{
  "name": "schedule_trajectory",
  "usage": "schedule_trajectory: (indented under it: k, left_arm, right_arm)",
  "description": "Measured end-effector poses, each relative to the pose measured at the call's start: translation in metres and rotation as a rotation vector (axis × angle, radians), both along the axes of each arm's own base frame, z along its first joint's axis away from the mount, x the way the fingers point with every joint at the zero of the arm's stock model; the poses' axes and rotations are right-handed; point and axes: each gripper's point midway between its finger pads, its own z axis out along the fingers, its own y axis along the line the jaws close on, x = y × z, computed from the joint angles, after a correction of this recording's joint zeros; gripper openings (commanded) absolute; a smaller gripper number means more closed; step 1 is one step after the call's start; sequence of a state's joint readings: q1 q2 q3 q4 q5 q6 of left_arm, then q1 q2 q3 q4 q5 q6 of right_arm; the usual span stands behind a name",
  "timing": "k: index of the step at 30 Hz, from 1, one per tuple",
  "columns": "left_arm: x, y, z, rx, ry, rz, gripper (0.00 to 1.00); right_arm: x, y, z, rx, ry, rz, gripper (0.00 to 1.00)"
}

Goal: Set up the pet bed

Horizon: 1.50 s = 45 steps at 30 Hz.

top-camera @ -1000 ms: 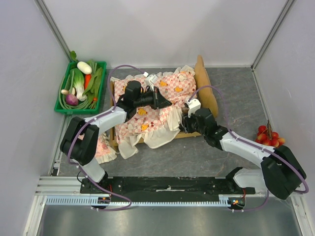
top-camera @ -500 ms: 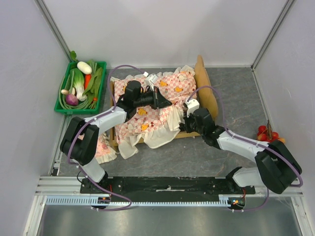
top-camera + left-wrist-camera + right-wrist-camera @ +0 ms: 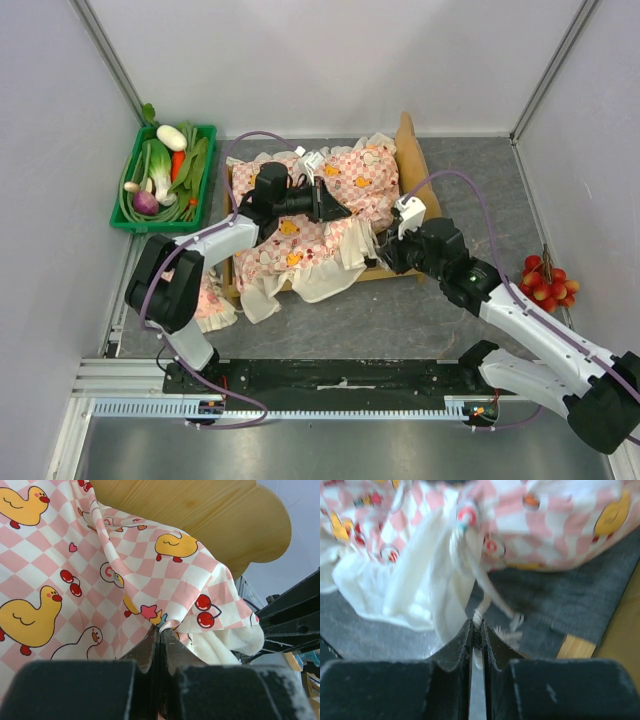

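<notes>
The pet bed [image 3: 409, 168] is a light-wood frame with a curved headboard [image 3: 200, 510] and a dark grey base [image 3: 560, 597]. It stands mid-table with its headboard to the right. A pink-checked frilled mattress [image 3: 340, 190] lies crumpled across it, its white frill spilling over the near rail. My left gripper [image 3: 335, 208] [image 3: 161, 630] is shut on a fold of the mattress cloth near the middle. At the bed's near right corner my right gripper [image 3: 383, 252] [image 3: 477, 624] is shut on a white tie cord [image 3: 481, 585] hanging from the mattress edge. A small pink pillow [image 3: 208, 300] lies by the left arm.
A green crate of vegetables [image 3: 165, 178] stands at the far left. A bunch of red fruit [image 3: 545, 280] lies at the right by the wall. Grey walls close in the table on three sides.
My right gripper has shut on the white tie cord and drawn back to the right, away from the frill. The left gripper has held still on the mattress.
</notes>
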State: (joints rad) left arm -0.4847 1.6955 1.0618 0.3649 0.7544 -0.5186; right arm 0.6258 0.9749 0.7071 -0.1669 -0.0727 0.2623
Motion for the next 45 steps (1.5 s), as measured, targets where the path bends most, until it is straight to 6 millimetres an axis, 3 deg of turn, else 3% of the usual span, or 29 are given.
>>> schedule_trajectory:
  k: [6,15,19,21,23,26,30,32,35,40,45]
  left_arm:
    - [-0.005,-0.002,-0.002,0.0,0.024,-0.039,0.02]
    - [-0.017,-0.005,0.006,-0.006,0.057,-0.112,0.02]
    - [-0.022,-0.005,0.004,0.004,0.077,-0.131,0.08]
    - [-0.023,-0.007,0.003,0.009,0.088,-0.15,0.12]
    - [-0.025,-0.009,0.001,0.016,0.099,-0.171,0.17]
    - [-0.033,-0.013,-0.003,0.032,0.12,-0.199,0.31]
    - [-0.046,-0.025,0.002,0.048,0.124,-0.257,0.43]
    - [-0.053,-0.034,0.009,0.049,0.111,-0.288,0.44]
    - [-0.061,-0.043,0.016,0.047,0.097,-0.312,0.49]
    - [-0.058,-0.037,0.019,0.096,0.08,-0.243,0.52]
    - [-0.054,-0.018,0.043,0.137,0.002,-0.137,0.53]
  right_arm:
    - [-0.036,-0.018,-0.029,-0.089,0.158,0.033,0.14]
    - [-0.079,-0.019,-0.023,-0.029,0.254,0.121,0.12]
    - [-0.092,-0.014,-0.037,-0.038,0.35,0.166,0.47]
    - [-0.095,-0.017,-0.048,-0.068,0.4,0.155,0.49]
    - [-0.093,-0.024,-0.052,-0.095,0.403,0.124,0.56]
    - [-0.084,-0.036,-0.04,-0.124,0.355,0.049,0.62]
    - [-0.054,-0.052,0.025,-0.087,0.147,-0.095,0.68]
    - [-0.042,-0.066,0.059,-0.059,0.038,-0.185,0.71]
    - [-0.031,-0.086,0.089,-0.048,-0.057,-0.309,0.73]
    - [-0.02,-0.105,0.083,-0.094,-0.051,-0.446,0.8]
    - [-0.009,-0.113,0.062,-0.164,0.002,-0.534,0.82]
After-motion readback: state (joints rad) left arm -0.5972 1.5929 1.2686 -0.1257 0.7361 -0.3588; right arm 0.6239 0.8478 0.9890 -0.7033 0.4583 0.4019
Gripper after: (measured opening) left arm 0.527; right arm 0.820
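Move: The right hand still pinches what looks like the cover's white tie. The bed frame's near right corner lies some 8 cm to its right, 6 cm back and 10 cm below; the headboard's middle is about 10 cm right and 7 cm ahead, and the cover's loose front ruffle 9 cm left and 6 cm back. The left hand still grips the turned-back cloth, with that same corner roughly 16 cm to its right, 13 cm back and 10 cm below. Back towards the near rail, some 9 cm and sinking a little, the right hand draws the tie, tipping its fingers down, then opens, rises and swings right and forward to beside the headboard, turning clockwise. The left hand eases back about 6 cm and rightward with the cloth, opening to let it go, then starts to rise. ##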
